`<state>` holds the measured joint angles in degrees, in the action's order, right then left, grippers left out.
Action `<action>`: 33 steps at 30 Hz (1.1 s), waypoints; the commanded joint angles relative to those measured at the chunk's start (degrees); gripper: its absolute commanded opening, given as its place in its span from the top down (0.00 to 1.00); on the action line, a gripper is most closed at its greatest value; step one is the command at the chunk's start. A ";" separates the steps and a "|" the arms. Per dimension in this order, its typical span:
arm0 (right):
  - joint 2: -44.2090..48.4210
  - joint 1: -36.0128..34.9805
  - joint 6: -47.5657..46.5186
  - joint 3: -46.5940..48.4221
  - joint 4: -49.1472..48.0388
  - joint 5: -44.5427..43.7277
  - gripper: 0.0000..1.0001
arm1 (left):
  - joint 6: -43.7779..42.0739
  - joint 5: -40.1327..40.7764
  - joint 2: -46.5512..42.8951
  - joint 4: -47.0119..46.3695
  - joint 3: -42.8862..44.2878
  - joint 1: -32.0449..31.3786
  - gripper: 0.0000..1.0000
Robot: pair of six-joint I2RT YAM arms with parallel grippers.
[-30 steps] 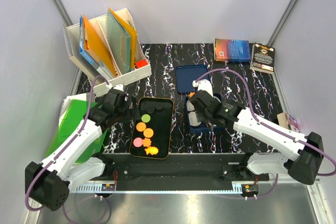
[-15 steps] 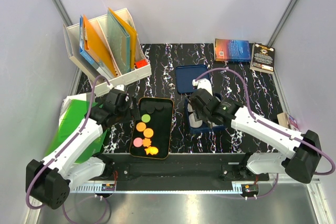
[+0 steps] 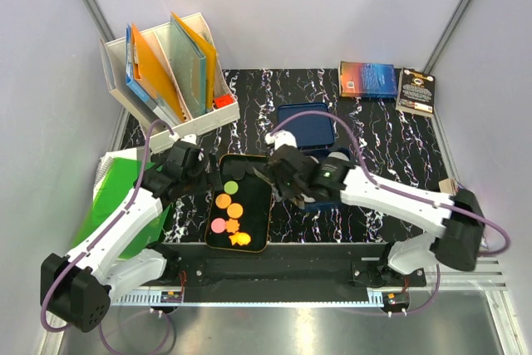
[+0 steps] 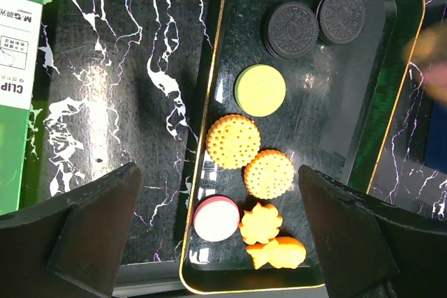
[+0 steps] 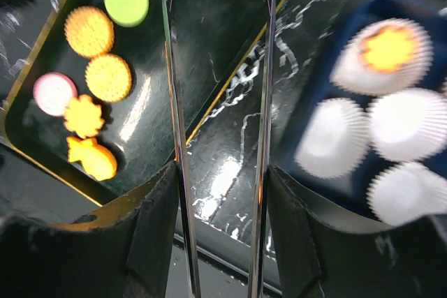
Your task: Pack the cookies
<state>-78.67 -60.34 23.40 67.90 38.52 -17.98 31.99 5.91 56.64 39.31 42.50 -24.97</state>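
The cookies lie on a black gold-rimmed tray (image 4: 335, 102): two dark ones (image 4: 293, 29), a green one (image 4: 260, 90), two round orange ones (image 4: 232, 142), a pink one (image 4: 216, 218) and two shaped orange ones (image 4: 260, 223). My left gripper (image 4: 218, 193) hangs open above the tray's left rim. Metal tongs (image 5: 174, 102) sit between the fingers of my right gripper (image 5: 220, 193), which is partly open around them; their blades reach over the tray's right rim (image 5: 230, 78). One orange cookie (image 5: 388, 47) sits in a white liner in the blue box (image 5: 314, 82).
Several white liners (image 5: 328, 137) fill the blue box; its lid (image 3: 306, 122) lies behind it. A file rack (image 3: 170, 68) stands at the back left, a green box (image 3: 116, 197) at the left and two books (image 3: 368, 79) at the back right.
My right arm has swung left with the tongs, from over the blue box to the tray's right rim. The left arm has stayed still.
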 commanded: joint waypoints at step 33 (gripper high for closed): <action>-17.48 1.19 -0.46 4.00 -6.18 -0.22 0.46 | 0.36 -0.73 -0.92 -1.52 -0.49 -0.52 0.01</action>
<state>-96.44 -59.72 22.15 70.54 33.67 -17.02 32.01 5.91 55.61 39.33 41.74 -25.23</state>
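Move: The right hand holds the open tongs; the right-hand black cookie lies about 9 cm ahead, 10 cm left and 16 cm below. The other black cookie touches that cookie's left side; the green cookie is roughly 6 cm left and 5 cm back of it. The blue box's middle is some 12 cm right of the right hand and 5 cm ahead. From the idle left hand, the right-hand black cookie is about 7 cm ahead and 12 cm right. The right hand lowers the still-open tongs about 8 cm, drifting 3 cm left, to straddle the right-hand black cookie. ##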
